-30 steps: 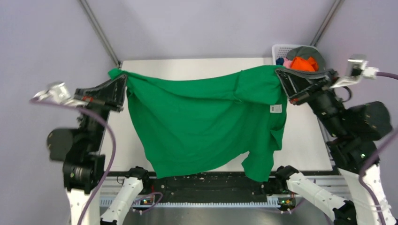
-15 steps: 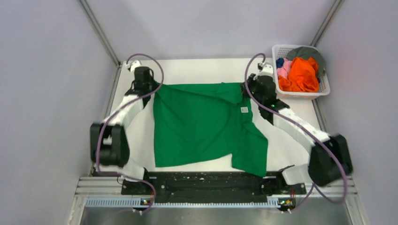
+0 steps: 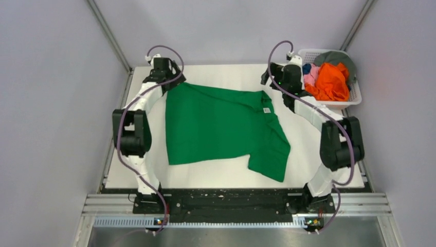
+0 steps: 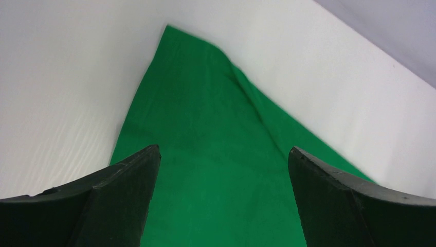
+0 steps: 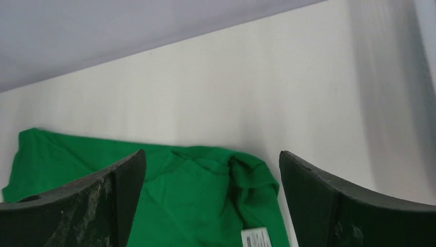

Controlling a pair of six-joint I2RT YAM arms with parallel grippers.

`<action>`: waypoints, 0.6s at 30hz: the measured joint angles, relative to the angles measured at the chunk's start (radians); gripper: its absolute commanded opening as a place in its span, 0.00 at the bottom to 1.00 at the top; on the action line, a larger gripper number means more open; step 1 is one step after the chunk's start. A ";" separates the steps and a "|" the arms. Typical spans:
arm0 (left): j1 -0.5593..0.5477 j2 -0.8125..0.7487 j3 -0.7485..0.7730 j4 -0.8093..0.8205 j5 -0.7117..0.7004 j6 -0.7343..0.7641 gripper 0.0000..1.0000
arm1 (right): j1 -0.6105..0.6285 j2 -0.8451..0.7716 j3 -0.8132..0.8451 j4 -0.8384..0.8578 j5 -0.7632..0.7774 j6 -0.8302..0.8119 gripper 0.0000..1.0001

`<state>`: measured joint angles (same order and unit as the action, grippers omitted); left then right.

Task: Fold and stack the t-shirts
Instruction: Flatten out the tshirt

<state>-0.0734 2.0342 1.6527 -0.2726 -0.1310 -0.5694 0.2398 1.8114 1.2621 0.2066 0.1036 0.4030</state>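
A bright green t-shirt lies spread on the white table, its small white tag near the far right corner and one sleeve trailing toward the near right. My left gripper hovers open over the shirt's far left corner, nothing between its fingers. My right gripper stands open above the rumpled far right corner, beside the tag. In both wrist views the green cloth lies loose below the wide jaws.
A white lattice basket at the far right corner holds an orange shirt, a pink one, a blue one and a grey one. Grey walls close in on both sides.
Both grippers have opened and let go of the green shirt. It was held up stretched between them a second ago and now lies on the table. Both arms reached back and low.
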 measured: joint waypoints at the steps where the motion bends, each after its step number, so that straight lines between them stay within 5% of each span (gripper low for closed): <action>1: -0.002 -0.065 -0.051 -0.017 0.007 -0.003 0.99 | 0.000 -0.065 -0.039 -0.017 0.008 0.003 0.99; 10: -0.166 -0.967 -0.663 -0.185 -0.052 -0.119 0.99 | 0.000 -0.779 -0.471 -0.228 -0.015 0.134 0.99; 18: -0.178 -1.259 -1.057 -0.430 -0.085 -0.313 0.97 | 0.000 -0.878 -0.618 -0.502 -0.009 0.238 0.99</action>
<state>-0.2512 0.7753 0.5957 -0.7021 -0.2165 -0.8822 0.2398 0.9337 0.6445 -0.2955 0.0944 0.6407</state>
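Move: The t-shirt's near-left corner lies some 41 cm back from the left hand, about 2 cm to its left and 9 cm below; the far-left corner is about 3 cm ahead and 3 cm left of that hand, equally low. From the right hand, the outermost bend of the shirt's right edge is roughly 33 cm back, 7 cm right and 13 cm down, with the white label about 14 cm back, 4 cm left, at that same level. Back towards the robot sweep both open, empty hands in low arcs over the shirt, each rising first (left about 10 cm, right about 7), then sinking to just below its starting height. The left runs some 35 cm towards the near-left corner; the right travels roughly 24 cm back and a little rightwards towards the right edge's bend, both tipping further down late on. ##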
